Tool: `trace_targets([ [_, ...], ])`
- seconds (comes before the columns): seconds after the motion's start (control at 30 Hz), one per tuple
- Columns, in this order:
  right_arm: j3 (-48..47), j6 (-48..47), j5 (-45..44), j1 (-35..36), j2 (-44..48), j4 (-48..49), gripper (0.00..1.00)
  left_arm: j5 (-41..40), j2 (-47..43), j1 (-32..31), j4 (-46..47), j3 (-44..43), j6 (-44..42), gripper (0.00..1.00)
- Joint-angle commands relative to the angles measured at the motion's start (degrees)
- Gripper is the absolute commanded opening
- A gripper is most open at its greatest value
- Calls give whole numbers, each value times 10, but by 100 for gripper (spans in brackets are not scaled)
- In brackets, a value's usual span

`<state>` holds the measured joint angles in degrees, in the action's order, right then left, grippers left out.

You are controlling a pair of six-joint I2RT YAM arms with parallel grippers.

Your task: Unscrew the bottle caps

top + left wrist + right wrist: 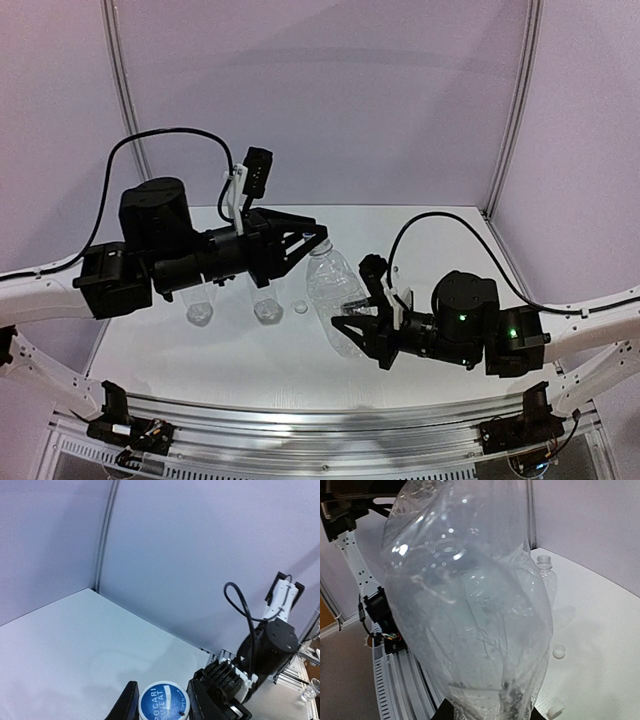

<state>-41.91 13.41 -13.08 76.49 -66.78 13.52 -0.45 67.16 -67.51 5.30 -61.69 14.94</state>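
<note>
A clear crinkled bottle (335,290) leans over the table, and my right gripper (350,320) is shut on its lower body. In the right wrist view this bottle (470,605) fills the frame above the gripper (490,712). The bottle cap (162,702) has a blue printed top and a white rim. My left gripper (162,701) is shut on it, one finger on each side. From above, the left gripper (308,240) sits at the bottle's neck. A loose white cap (300,308) lies on the table beside the held bottle; it also shows as the loose cap (559,651).
Two more clear bottles (200,305) (268,308) stand on the white table (430,225), their tops hidden under the left arm. One bottle with an open neck (545,565) stands behind. A small white cap-like piece (554,710) lies in the middle of the table.
</note>
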Motion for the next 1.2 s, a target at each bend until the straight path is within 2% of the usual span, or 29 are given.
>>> trace_targets([
  [0.0, 6, 14, -120, -1, -4, -1, 29, -113, 58, -22, -97, -50, 33, 15],
  [0.23, 13, 8, -133, -1, -3, 7, 29, -118, 84, -27, -96, -62, 48, 20],
  [0.33, 17, 7, -132, 0, 2, 11, 29, -115, 79, -30, -88, -58, 41, 26],
  [0.67, 19, 5, -129, -1, 2, 16, 28, -101, 41, -31, -64, -32, 23, 63],
  [0.93, 24, 6, -120, -1, 19, 12, 28, -116, -51, -31, -73, 13, -15, 88],
  [1.07, 34, -12, -35, 0, 34, 29, 29, -43, -100, -27, -38, 53, -75, 95],
  [1.17, 32, -26, 72, -1, 37, 40, 29, 70, -124, -8, 0, 81, -93, 95],
])
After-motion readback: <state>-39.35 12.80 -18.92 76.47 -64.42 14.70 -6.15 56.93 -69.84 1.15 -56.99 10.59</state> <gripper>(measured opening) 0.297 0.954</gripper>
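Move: My left fingers are shut on the blue-printed cap, and my right hand grips the lower half of its bottle; from that hand the cap lies about 3 cm ahead, 4 cm left and 13 cm higher. On the table, from my left hand, a loose cap lies some 18 cm ahead, 4 cm left and 38 cm below. An uncapped bottle stands about 16 cm ahead and 12 cm left, its middle 29 cm below. Keeping both grips, I swing cap and bottle together about 3 cm forward, to the right and slightly down, my left wrist turning some 10 degrees counter-clockwise and my right as much clockwise. Then my left fingers spread wide and let go of the cap, and that hand backs off left, back and up, about 6 cm leftward. My right hand keeps hold of the bottle and finally eases back slightly. ##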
